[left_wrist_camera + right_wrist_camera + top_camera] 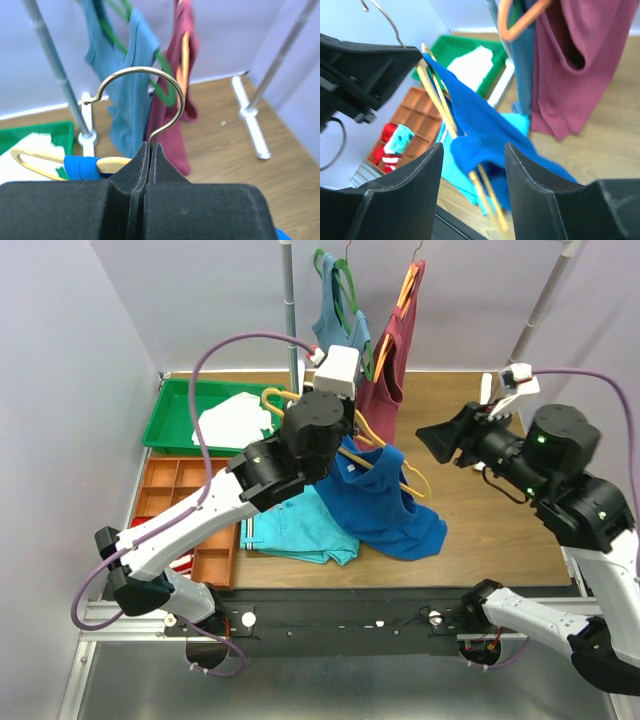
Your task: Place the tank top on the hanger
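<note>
The royal blue tank top (385, 505) hangs from the light-orange hanger (408, 478), and its lower part lies on the table. My left gripper (150, 146) is shut on the stem of the hanger's metal hook (150, 80), holding it above the table. A blue strap (82, 167) wraps one hanger arm (112, 162). My right gripper (472, 147) is open with nothing between its fingers. It stands a little to the right of the tank top (485, 125) and hanger (437, 100) and faces them. In the top view it (438, 442) is apart from the cloth.
A rail pole (290, 310) at the back carries a grey-blue top on a green hanger (335, 310) and a maroon top (395, 350). On the left are a green tray (175, 425) with white cloth and an orange compartment box (170, 490). A folded turquoise garment (295, 530) lies beside the tank top.
</note>
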Motion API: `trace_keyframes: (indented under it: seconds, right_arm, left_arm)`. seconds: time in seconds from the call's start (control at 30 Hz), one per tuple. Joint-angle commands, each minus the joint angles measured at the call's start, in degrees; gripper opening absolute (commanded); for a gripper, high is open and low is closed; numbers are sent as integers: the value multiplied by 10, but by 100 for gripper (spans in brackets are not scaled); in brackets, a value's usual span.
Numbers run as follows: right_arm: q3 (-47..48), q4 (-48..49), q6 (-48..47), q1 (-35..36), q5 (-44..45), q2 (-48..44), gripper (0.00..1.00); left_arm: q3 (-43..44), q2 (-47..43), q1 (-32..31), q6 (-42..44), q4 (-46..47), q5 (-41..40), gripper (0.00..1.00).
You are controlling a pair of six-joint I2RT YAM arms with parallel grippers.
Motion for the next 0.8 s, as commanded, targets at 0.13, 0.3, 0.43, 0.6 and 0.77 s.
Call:
trace_keyframes:
  seconds: [0.13,0.3,0.43,0.6,0.77]
  right_arm:
    - [4,-26,-36,2,-81,6,60]
    - [-34,-32,-36,2,-106,-1,60]
    - [-49,-35,-36,2,-106,-10,60]
    - [-59,-39,-43,3,-130,4,59]
    - [-94,-41,-55,2,-121,3,59]
  left_arm:
    - [126,8,-31,41,-94,60,0]
    - [98,22,-31,34,-92,73,0]
    - [88,33,-31,34,-87,75,0]
    - [80,52,-31,37,-78,70,0]
    - [76,65,-28,39,-72,73,0]
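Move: The blue tank top's free shoulder strap, towards the right end of the hanger, is some 8 cm to the right hand's left, 4 cm ahead and 8 cm lower. The hanger's right tip lies about 1 cm left, 2 cm back and 14 cm below that hand, and the dark red tank top hangs roughly 20 cm ahead, 13 cm left and 6 cm lower. From the left hand the same strap is about 9 cm right, 3 cm back and 11 cm below. The tank top, one strap already on the hanger, goes with it: the left hand, still pinching the hook, lifts it about 6 cm while easing back, then lowers it past its starting height and carries it 4-5 cm right, turning clockwise and dipping its right end some 10 degrees each. The right hand, fingers staying open, rises slightly, then sinks and edges left towards the free strap, turning about 10 degrees counter-clockwise. ##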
